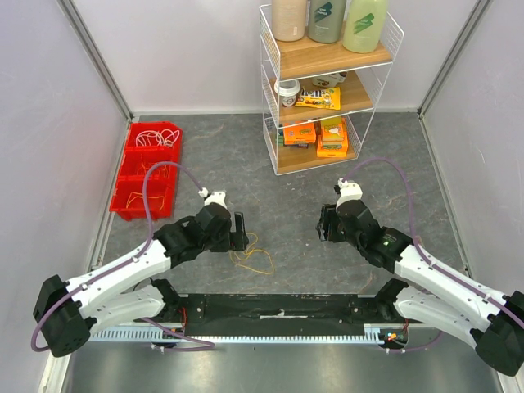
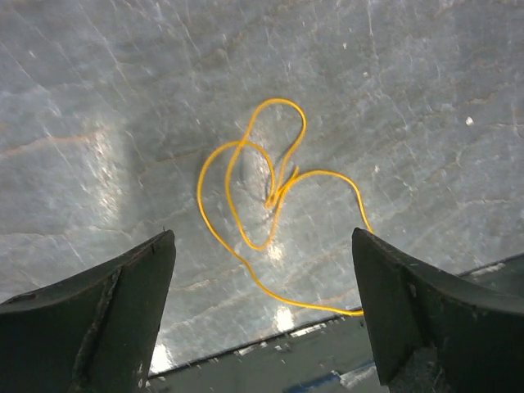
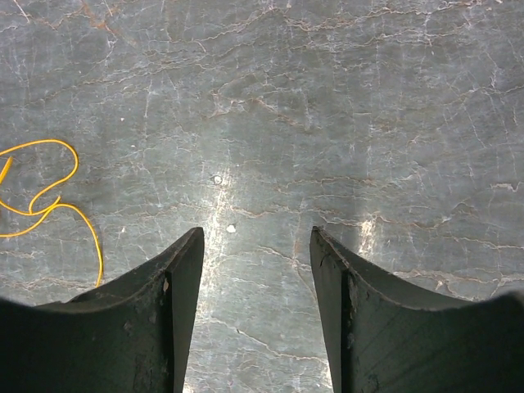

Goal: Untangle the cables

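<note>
A thin yellow cable [image 1: 256, 257] lies in loose loops on the grey table, just right of my left gripper [image 1: 239, 232]. In the left wrist view the same yellow cable [image 2: 254, 184] rests flat below my left gripper [image 2: 264, 236], whose jaws stand wide open with nothing between them. My right gripper [image 1: 325, 225] hovers further right, open and empty; in the right wrist view the yellow cable [image 3: 49, 205] shows at the left edge, well away from the right gripper [image 3: 257, 231]. More cables, white [image 1: 155, 136] and orange [image 1: 154, 191], lie in the red bin.
A red compartment bin [image 1: 123, 176] sits at the far left by the wall. A white wire shelf [image 1: 326, 90] with bottles and boxes stands at the back centre. A black strip [image 1: 278, 309] runs along the table's near edge between the arm bases.
</note>
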{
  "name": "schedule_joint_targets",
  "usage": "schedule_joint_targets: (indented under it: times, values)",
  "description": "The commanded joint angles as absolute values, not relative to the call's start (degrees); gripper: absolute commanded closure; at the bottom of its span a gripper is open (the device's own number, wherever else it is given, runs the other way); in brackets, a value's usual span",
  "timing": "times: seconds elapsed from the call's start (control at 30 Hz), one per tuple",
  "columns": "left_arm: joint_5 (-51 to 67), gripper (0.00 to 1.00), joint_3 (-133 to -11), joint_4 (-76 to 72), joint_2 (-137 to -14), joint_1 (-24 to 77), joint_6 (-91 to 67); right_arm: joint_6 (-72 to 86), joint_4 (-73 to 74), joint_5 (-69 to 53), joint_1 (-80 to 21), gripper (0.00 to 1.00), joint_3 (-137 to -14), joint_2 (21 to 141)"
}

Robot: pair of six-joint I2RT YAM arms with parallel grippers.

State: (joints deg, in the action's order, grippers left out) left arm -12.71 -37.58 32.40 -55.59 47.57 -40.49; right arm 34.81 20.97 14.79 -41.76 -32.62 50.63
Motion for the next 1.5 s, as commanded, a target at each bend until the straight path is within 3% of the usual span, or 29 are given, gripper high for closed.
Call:
schedule_joint_targets:
  times: [0.0, 0.2, 0.3, 0.43, 0.6, 0.63, 0.77, 1.13, 1.17, 1.3, 1.37, 1.47]
  values:
    - [-6.2, 0.05, -39.3, 36.7, -55.0, 47.2, -51.8, 33.7, 18.6, 13.7, -41.7, 0.38, -32.3, 50.5]
    - [-4.4, 0.04, -36.6, 45.1, -52.1, 47.0, -79.0, 33.8, 18.5, 13.4, -41.7, 0.38, -31.9, 49.8]
    - [-4.4, 0.04, -30.9, 39.3, -47.3, 47.0, -87.8, 34.4, 18.5, 13.4, -41.7, 0.38, -31.0, 48.5]
    - [-7.4, 0.02, -28.6, 33.9, -46.1, 46.3, -91.7, 34.7, 19.0, 13.0, -41.7, 0.38, -30.3, 47.6]
    - [-2.7, 0.02, -29.2, 29.7, -52.9, 41.8, -92.0, 34.7, 20.1, 13.6, -41.7, 0.38, -30.2, 46.1]
    - [-1.4, 0.05, -28.7, 28.7, -54.3, 41.0, -92.5, 34.7, 20.2, 13.7, -41.7, 0.38, -30.2, 46.1]
    - [5.9, 0.31, -26.1, 25.2, -58.4, 38.5, -96.1, 34.9, 20.7, 13.7, -41.7, 0.38, -30.2, 45.2]
    - [7.7, 0.32, -25.7, 26.6, -61.3, 38.2, -99.4, 35.0, 21.2, 14.3, -41.7, 0.38, -29.8, 44.5]
    - [8.5, 0.35, -24.9, 25.8, -61.4, 38.3, -100.4, 34.9, 21.2, 14.3, -41.7, 0.38, -29.8, 44.5]
    - [6.7, 0.81, -24.4, 24.4, -60.8, 37.9, -99.9, 34.9, 20.8, 14.3, -41.7, 0.38, -30.1, 44.7]
    - [2.3, 0.98, -26.8, 27.1, -59.7, 37.4, -95.7, 34.9, 21.0, 14.1, -41.7, 0.38, -30.2, 44.6]
    - [-8.1, 0.98, -33.5, 32.0, -57.9, 37.4, -84.9, 34.9, 21.4, 14.2, -41.7, 0.38, -30.1, 44.0]
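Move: The yellow cable lies loosely on the table, its middle some 6 cm to the left hand's right, 3 cm back and about 8 cm below. The red tray's middle is about 20 cm ahead and 24 cm left of that hand; the shelf's lowest board is roughly 24 cm ahead and 19 cm right. From the right hand the cable lies about 19 cm left, 6 cm back and 10 cm below. The left fingers, wide open to begin with, end up shut on strands at the left side of the yellow cable, pinching them just above the table. To get there the hand first draws back about 5 cm while the wrist rolls round counter-clockwise by some 45 degrees and steepens, then comes partly forward again as it sinks, about 6 cm lower in all. ##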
